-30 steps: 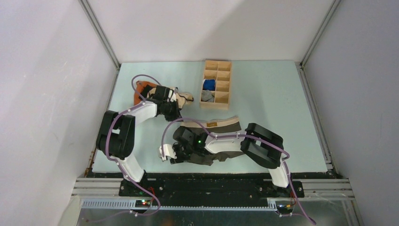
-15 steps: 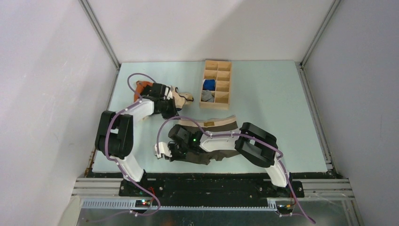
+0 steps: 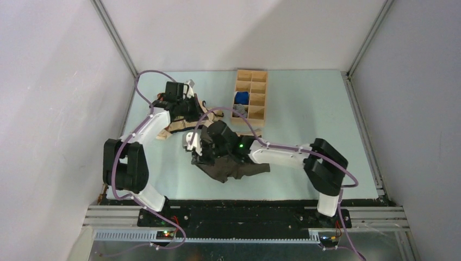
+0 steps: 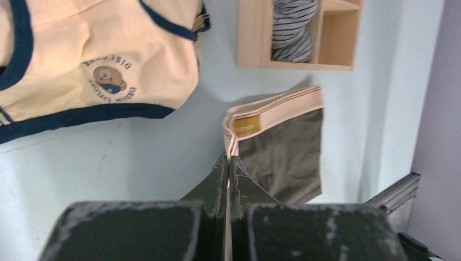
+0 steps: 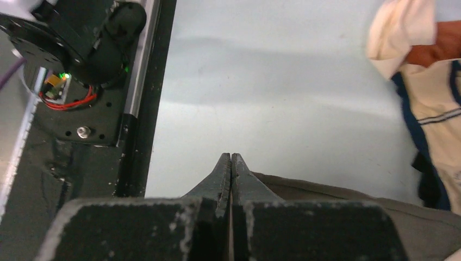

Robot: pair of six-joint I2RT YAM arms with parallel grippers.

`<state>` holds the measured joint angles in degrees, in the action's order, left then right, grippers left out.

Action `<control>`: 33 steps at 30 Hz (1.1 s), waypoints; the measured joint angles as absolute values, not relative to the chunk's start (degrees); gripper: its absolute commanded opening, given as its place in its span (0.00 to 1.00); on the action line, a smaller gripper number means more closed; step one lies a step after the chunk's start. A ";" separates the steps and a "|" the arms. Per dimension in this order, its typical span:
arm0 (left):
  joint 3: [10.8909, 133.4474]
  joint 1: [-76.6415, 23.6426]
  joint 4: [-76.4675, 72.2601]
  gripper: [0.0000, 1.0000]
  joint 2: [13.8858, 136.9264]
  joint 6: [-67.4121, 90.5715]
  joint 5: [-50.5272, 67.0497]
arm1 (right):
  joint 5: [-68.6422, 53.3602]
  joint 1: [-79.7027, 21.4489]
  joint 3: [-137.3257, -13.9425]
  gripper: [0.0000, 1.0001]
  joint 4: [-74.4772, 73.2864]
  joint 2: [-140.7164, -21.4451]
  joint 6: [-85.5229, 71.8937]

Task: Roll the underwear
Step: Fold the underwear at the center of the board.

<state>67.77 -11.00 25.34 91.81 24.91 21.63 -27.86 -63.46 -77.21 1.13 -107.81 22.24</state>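
Note:
The underwear (image 3: 231,167) is a dark olive-brown bunch lifted toward the table's middle left. My left gripper (image 4: 229,157) is shut on the corner of its pale beige waistband (image 4: 274,111), just below the small brown label (image 4: 247,126). The dark fabric (image 4: 282,155) hangs to the right of the jaws. In the top view the left gripper (image 3: 188,111) sits just left of centre. My right gripper (image 5: 231,156) is shut, with olive fabric (image 5: 348,198) coming out beside its fingers. From above, the right gripper (image 3: 197,152) is at the bunch's left end.
A cream-and-orange garment with dark trim (image 4: 108,54) lies at the far left, also seen in the right wrist view (image 5: 429,103). A wooden divided box (image 3: 251,98) stands behind, holding a blue roll (image 3: 241,97) and a grey striped roll (image 4: 293,27). The black base rail (image 5: 81,81) runs along the near edge.
The right gripper closed on the underwear. Both arms swung away from the near edge toward the far left, dragging and lifting the underwear off its flat spread.

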 measured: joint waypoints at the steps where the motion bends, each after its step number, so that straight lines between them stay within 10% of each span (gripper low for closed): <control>1: 68.53 -11.00 25.30 0.00 91.83 25.58 22.00 | -27.90 -63.09 -76.51 0.00 1.43 -106.08 21.30; 33: 86.76 -32.03 28.71 0.00 107.70 30.20 9.10 | -28.14 -45.98 -48.03 0.00 -5.23 -81.73 9.98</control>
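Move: My left hand holds the left waistband end about 10 cm above the board; the waistband's right end lies some 24 cm to its right and 2 cm back. The striped cloth is about 8 cm ahead and 15 cm right of it, the beige clothes 7 cm ahead and 5 cm left. My right hand holds the left leg hem; the right hem corner lies about 28 cm right of it, 3 cm ahead and 11 cm below. I swing both held corners rightward together over the underwear's right half: my left hand about 14 cm, my right some 18 cm with a little forward. Each first rises 3 to 4 cm, then sinks on the way, the right one by about 7 cm. My right wrist turns roughly 20 degrees clockwise and tips over; both grippers stay shut on the cloth. ##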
